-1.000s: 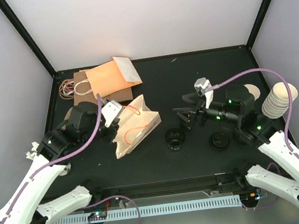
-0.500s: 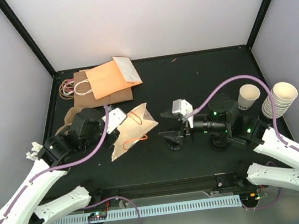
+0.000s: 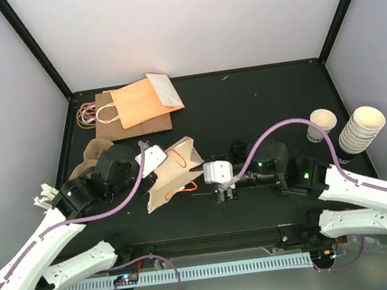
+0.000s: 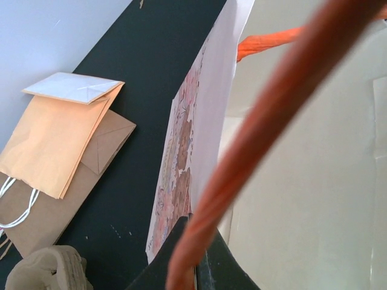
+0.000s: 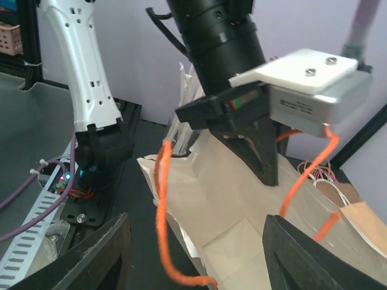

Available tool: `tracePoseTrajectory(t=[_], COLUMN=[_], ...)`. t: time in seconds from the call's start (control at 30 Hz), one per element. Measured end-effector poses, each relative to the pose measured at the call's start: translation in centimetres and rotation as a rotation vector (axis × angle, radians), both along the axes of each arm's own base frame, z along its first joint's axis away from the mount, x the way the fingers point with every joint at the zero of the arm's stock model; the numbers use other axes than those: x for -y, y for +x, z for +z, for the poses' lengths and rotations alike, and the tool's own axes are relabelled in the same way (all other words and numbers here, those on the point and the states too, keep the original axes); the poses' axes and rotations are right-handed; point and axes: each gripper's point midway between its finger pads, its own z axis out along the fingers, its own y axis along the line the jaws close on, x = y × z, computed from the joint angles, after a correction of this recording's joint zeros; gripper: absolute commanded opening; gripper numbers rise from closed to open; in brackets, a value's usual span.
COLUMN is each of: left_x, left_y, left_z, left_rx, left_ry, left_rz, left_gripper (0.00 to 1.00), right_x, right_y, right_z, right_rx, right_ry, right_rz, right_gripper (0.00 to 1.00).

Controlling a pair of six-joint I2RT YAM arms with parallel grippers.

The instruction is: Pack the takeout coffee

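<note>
The takeout coffee cup point(image 3: 322, 123), cream-tan with dark print, stands upright at the right of the table, apart from both grippers. A white paper bag point(image 3: 174, 171) with orange cord handles lies at centre-left, its mouth toward the right. My left gripper point(image 3: 154, 160) is shut on the bag's rim point(image 4: 208, 121), and an orange handle point(image 4: 266, 103) crosses in front of its fingers. My right gripper point(image 3: 210, 189) is wide open and empty just right of the bag's mouth. In the right wrist view the bag's open inside point(image 5: 242, 205) lies between my fingers point(image 5: 91, 254).
A tall stack of nested cream cups point(image 3: 363, 128) leans at the right edge. Flat orange point(image 3: 145, 100) and brown point(image 3: 129, 121) paper bags lie at the back left. A tan crumpled object point(image 3: 90, 152) sits by the left arm.
My right arm has swung left from beside the cup to the bag's mouth, uncovering the cup. My left gripper has drawn the bag slightly toward the near edge, still holding its rim.
</note>
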Motion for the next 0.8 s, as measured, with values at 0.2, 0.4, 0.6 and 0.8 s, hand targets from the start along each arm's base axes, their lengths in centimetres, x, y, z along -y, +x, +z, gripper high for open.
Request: tracePoseTrajectory(t=[0.2,0.4,0.6,0.8], left_x=[0.1,0.0,-0.2,0.3], left_y=[-0.1,0.0,0.5,0.3], left_z=[0.1,0.1,0.3,-1.0], left_rx=[0.007,0.021,0.059,0.078], left_ry=[0.003,0.017,0.035,0.057], left_rz=[-0.005,-0.008,0.005,-0.024], left_gripper=[0.02,0.02,0.02,0.02], right_x=[-0.9,-2.0,-1.5,-0.5], right_y=[-1.1,-1.6,-3.7,-5.3], right_z=[-0.7,-3.2,-5.5,-10.1], right_rx=[0.060,0.044,0.033,-0.012], right_ry=[-0.027,-0.118,-0.162,-0.266], right_rz=[0.037,0.054,0.096,0.092], right_gripper=[0.29,0.13,0.07,0.05])
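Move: The bag's near orange handle hangs almost between the right hand's open fingers, about 3 cm to their left, 2 cm back and 3 cm lower. The bag's middle is some 8 cm left of this hand, 4 cm ahead and 15 cm below; its far handle loops roughly 7 cm ahead and 5 cm left, about level. From the left hand the near handle is around 8 cm to the right and 5 cm back, at much the same height. The right fingers close on the bag's near orange handle and pinch it, the hand easing a little left, back and down as they shut; then it draws the handle down and back towards the robot, ending about 10 cm lower and 5 cm back, with the wrist rolling some 15 degrees so the fingers point more downward. The left hand keeps its grip at the bag's rim, nearly still. ##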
